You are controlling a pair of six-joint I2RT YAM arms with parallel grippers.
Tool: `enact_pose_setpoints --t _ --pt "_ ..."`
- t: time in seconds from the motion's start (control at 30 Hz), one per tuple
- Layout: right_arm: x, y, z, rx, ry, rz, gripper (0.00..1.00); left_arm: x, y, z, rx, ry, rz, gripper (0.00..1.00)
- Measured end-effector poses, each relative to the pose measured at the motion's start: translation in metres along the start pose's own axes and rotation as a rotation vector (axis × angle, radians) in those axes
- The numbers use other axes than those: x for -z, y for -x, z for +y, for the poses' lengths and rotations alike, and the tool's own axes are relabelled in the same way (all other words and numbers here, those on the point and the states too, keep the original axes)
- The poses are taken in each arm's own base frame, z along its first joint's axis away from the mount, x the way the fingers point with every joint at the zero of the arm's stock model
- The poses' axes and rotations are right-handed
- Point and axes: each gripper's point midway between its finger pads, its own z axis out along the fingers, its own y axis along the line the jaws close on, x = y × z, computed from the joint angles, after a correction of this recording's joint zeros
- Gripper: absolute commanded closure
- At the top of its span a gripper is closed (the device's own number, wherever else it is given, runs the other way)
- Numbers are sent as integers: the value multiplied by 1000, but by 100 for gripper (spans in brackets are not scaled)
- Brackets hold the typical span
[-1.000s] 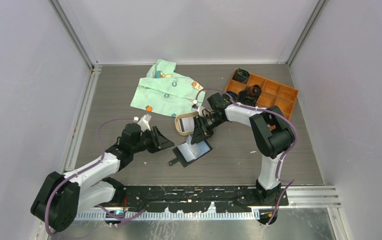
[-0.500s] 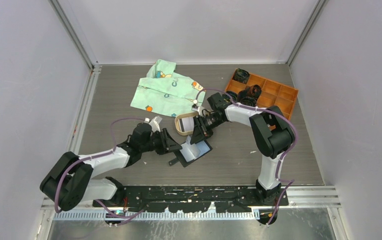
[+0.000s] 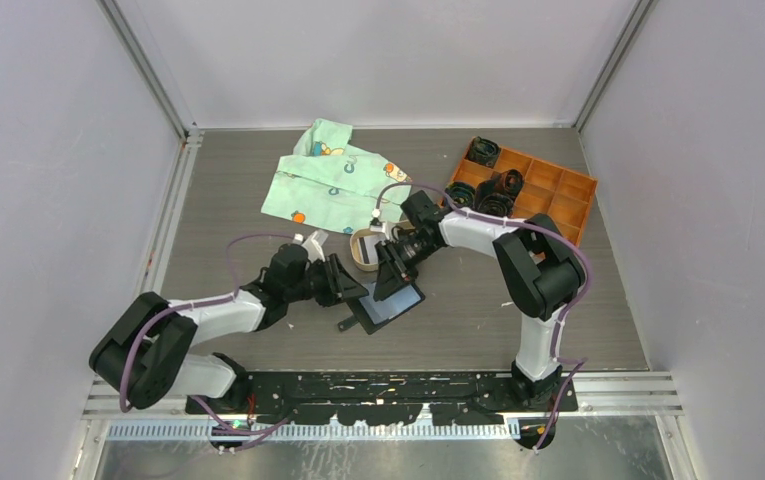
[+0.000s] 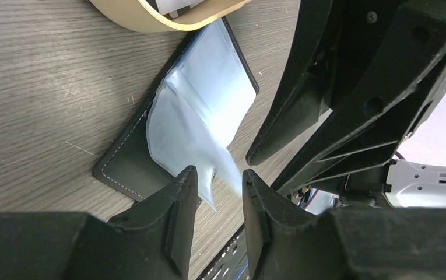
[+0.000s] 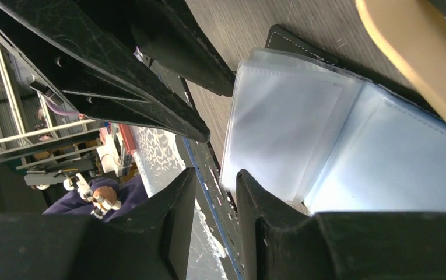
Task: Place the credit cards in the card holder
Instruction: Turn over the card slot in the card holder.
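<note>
The card holder (image 3: 394, 308) lies open on the table, black leather (image 4: 126, 167) below and clear plastic sleeves (image 4: 204, 98) fanned on top. My left gripper (image 3: 356, 291) is at its left edge, open, and a lifted sleeve corner points into the gap between its fingertips (image 4: 219, 172) without being clamped. From the far side my right gripper (image 3: 389, 284) reaches down, open (image 5: 216, 174), one finger (image 5: 249, 192) next to the sleeves' free edge (image 5: 278, 134). A whitish credit card (image 4: 174, 6) shows inside the tan tray (image 3: 362, 250).
The tan oval tray (image 4: 144, 20) touches the holder's far edge. A green patterned cloth (image 3: 333, 180) lies at the back. An orange compartment box (image 3: 543, 190) with black items stands at the back right. The two grippers are very close together over the holder.
My left arm has reached right up to the holder's left edge. My right gripper has shifted slightly left over the holder.
</note>
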Motion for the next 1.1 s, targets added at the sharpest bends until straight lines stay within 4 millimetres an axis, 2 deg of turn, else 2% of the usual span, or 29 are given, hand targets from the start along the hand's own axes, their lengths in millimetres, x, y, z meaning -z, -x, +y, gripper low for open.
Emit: enact_pose_setpoints --t 0.2,0.4,0.57,0.67,0.7,0.83,1.1 --pt "3 -2 -4 42 -39 19 57 -5 -1 5 6 8 7 64" --pt "12 -2 -14 153 -119 36 49 -6 -3 8 9 17 12 64" --pt "33 -8 -5 466 -185 -21 29 -5 -2 8 1 21 7 65" --pt "43 -20 2 708 -225 -61 27 -4 -1 7 -2 19 4 66" --pt "42 -23 3 802 -240 -67 27 -4 -2 8 -2 20 5 67" --pt "32 -25 -10 959 -289 -29 27 -5 -2 9 -1 23 9 68" --pt "5 -18 -39 1100 -399 79 27 -7 -4 11 4 27 18 68"
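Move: Just ahead of the right fingertips and some 2 cm to their left is the middle of the half-raised card slot, about 1 cm below and 1 cm farther out. The open card holder's middle is about 2 cm back and 4 cm below the right hand, the clasp some 8 cm left and 5 cm back, and the beige tray about 10 cm farther out and 1 cm left. From the left hand the card slot lies about 2 cm right, level fore and aft, 2 cm lower. Drawing away from the card slot's near end, the right hand eases right and slightly down, then lifts and backs off, some 4 cm right in all, opening wide and rolling about 60 degrees counter-clockwise seen from behind the hand. Its fingers steepen as it then sinks about 5 cm, drifting back left over the holder. The left hand lowers about 1.5 cm with its half-open fingertips staying at the card slot's free edge. ##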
